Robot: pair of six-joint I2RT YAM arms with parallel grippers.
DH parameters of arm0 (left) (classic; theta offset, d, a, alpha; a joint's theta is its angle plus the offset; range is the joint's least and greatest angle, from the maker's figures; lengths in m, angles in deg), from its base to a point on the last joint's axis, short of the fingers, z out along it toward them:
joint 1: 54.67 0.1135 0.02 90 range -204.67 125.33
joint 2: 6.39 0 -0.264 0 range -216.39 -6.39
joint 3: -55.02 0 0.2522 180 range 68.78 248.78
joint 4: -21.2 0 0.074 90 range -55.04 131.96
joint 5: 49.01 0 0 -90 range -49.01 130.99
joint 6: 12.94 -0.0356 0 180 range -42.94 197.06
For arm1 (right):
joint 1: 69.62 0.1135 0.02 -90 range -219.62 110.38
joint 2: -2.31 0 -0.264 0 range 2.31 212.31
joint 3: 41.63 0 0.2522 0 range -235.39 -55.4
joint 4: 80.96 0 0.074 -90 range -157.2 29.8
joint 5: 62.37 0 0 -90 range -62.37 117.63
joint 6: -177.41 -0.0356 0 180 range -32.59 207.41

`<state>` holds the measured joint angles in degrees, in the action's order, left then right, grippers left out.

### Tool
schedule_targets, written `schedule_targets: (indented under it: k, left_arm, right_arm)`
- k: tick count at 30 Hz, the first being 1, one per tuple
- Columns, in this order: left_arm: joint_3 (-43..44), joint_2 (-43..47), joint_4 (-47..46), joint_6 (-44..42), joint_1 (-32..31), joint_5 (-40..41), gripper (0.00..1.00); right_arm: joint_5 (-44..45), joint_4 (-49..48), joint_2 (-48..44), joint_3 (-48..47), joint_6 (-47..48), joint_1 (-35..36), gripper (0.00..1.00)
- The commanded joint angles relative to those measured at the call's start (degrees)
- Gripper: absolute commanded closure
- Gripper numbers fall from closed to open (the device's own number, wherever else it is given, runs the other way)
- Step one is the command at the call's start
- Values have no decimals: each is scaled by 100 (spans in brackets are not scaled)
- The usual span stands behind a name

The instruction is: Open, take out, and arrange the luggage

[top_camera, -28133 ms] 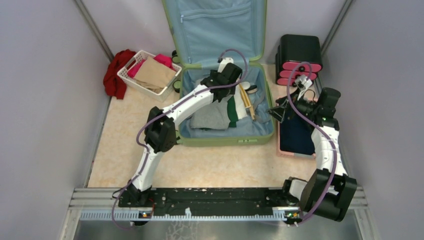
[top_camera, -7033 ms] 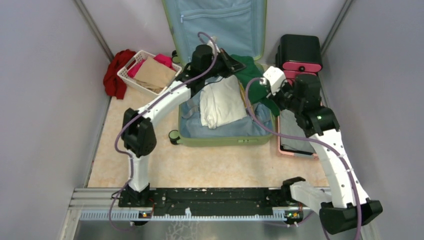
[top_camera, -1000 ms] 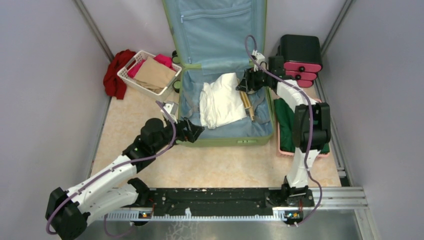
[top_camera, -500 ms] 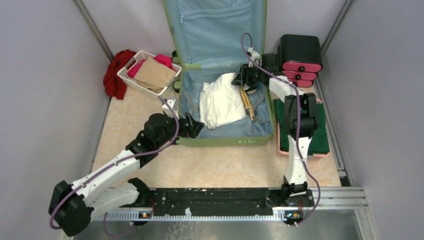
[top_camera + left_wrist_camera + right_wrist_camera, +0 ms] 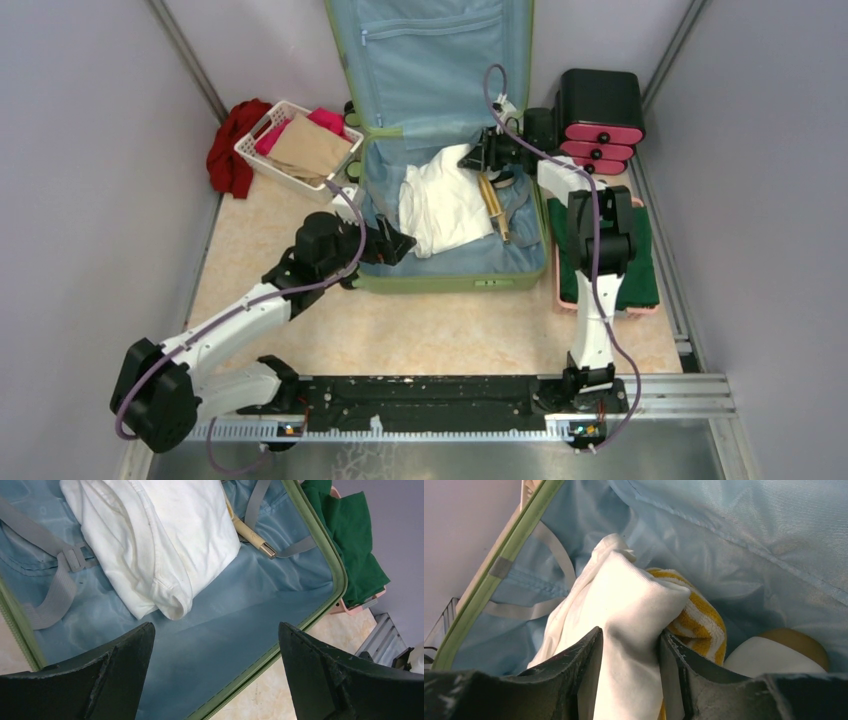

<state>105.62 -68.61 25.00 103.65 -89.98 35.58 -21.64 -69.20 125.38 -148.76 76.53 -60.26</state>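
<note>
The luggage (image 5: pixel 450 276), a light-green suitcase, lies open with its lid upright at the back. A folded white garment (image 5: pixel 440 200) rests on the blue lining. My right gripper (image 5: pixel 480 160) is at the garment's back right corner. In the right wrist view this gripper (image 5: pixel 629 641) is still part open around a fold of the white garment (image 5: pixel 624 595), and a yellow-striped towel (image 5: pixel 699 615) lies just behind it. My left gripper (image 5: pixel 400 243) hovers over the suitcase's front left corner. It stands open (image 5: pixel 215 630) and empty above the lining, short of the garment (image 5: pixel 160 540) and the green rim (image 5: pixel 270 656).
A green garment (image 5: pixel 640 250) lies on a pink tray right of the suitcase. A black-and-pink drawer box (image 5: pixel 598 115) stands behind it. A white basket of clothes (image 5: pixel 298 145) and a red cloth (image 5: pixel 230 145) sit at the back left. A beige stick (image 5: pixel 493 205) lies beside the white garment.
My right gripper is closing on the corner of the white garment. My left arm has swung up, left and toward the front, bringing its open gripper over the suitcase's front left corner.
</note>
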Motion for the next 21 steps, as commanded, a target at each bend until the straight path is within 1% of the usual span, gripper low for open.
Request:
schedule_targets:
  k: [1,3,4,5,8,19,21]
  left_arm:
    - [134,-166,-487,271,165,-474,1]
    - [97,-244,-632,373,264,-597,2]
    - [70,-290,-716,424,311,-646,2]
    - [53,-348,-804,479,351,-698,2]
    - [86,-594,-1028,639,439,-784,2]
    - [885,-1773,-910,931,588,-728,4]
    - [976,-1947,-911,944,632,-796,4]
  right_arm:
    - [-266,-362,-240,-88,-138,74,56]
    - [-262,-355,-267,-93,-139,72,61]
    - [-262,-350,-290,-79,-130,74,66]
    - [-250,-327,-310,-73,-120,70,74]
    - [-249,-243,-363,-62,-53,74,83]
    - [-129,-159,-782,251,218,74,100]
    - [-31,-120,-919,336,331,61,100]
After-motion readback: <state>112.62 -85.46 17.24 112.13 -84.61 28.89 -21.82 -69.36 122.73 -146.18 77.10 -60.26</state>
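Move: The white garment's middle lies about 8 cm ahead of the left hand, 8 cm to its right and 9 cm below; the wooden handle is some 17 cm to that hand's right and 7 cm ahead. The right hand already has a raised fold at the garment's far right corner between its half-open fingers, the garment's middle being about 9 cm back and 4 cm left of them. Striped cloth lies 4 cm ahead of the right hand, level sideways, and a white-and-tan item 5 cm ahead and 5 cm right, all slightly lower. The right hand stays almost in place while its fingers go from under half open to nearly shut, pinching the raised fold of the white garment, and only at the end does it start to draw back by about 1 cm and lift slightly. Meanwhile the left hand, still wide open and empty, reaches about 5 cm forward, with some 2 cm to the right and 2 cm down, in over the garment's left edge, tipping and rolling its fingers by roughly 10 degrees. ##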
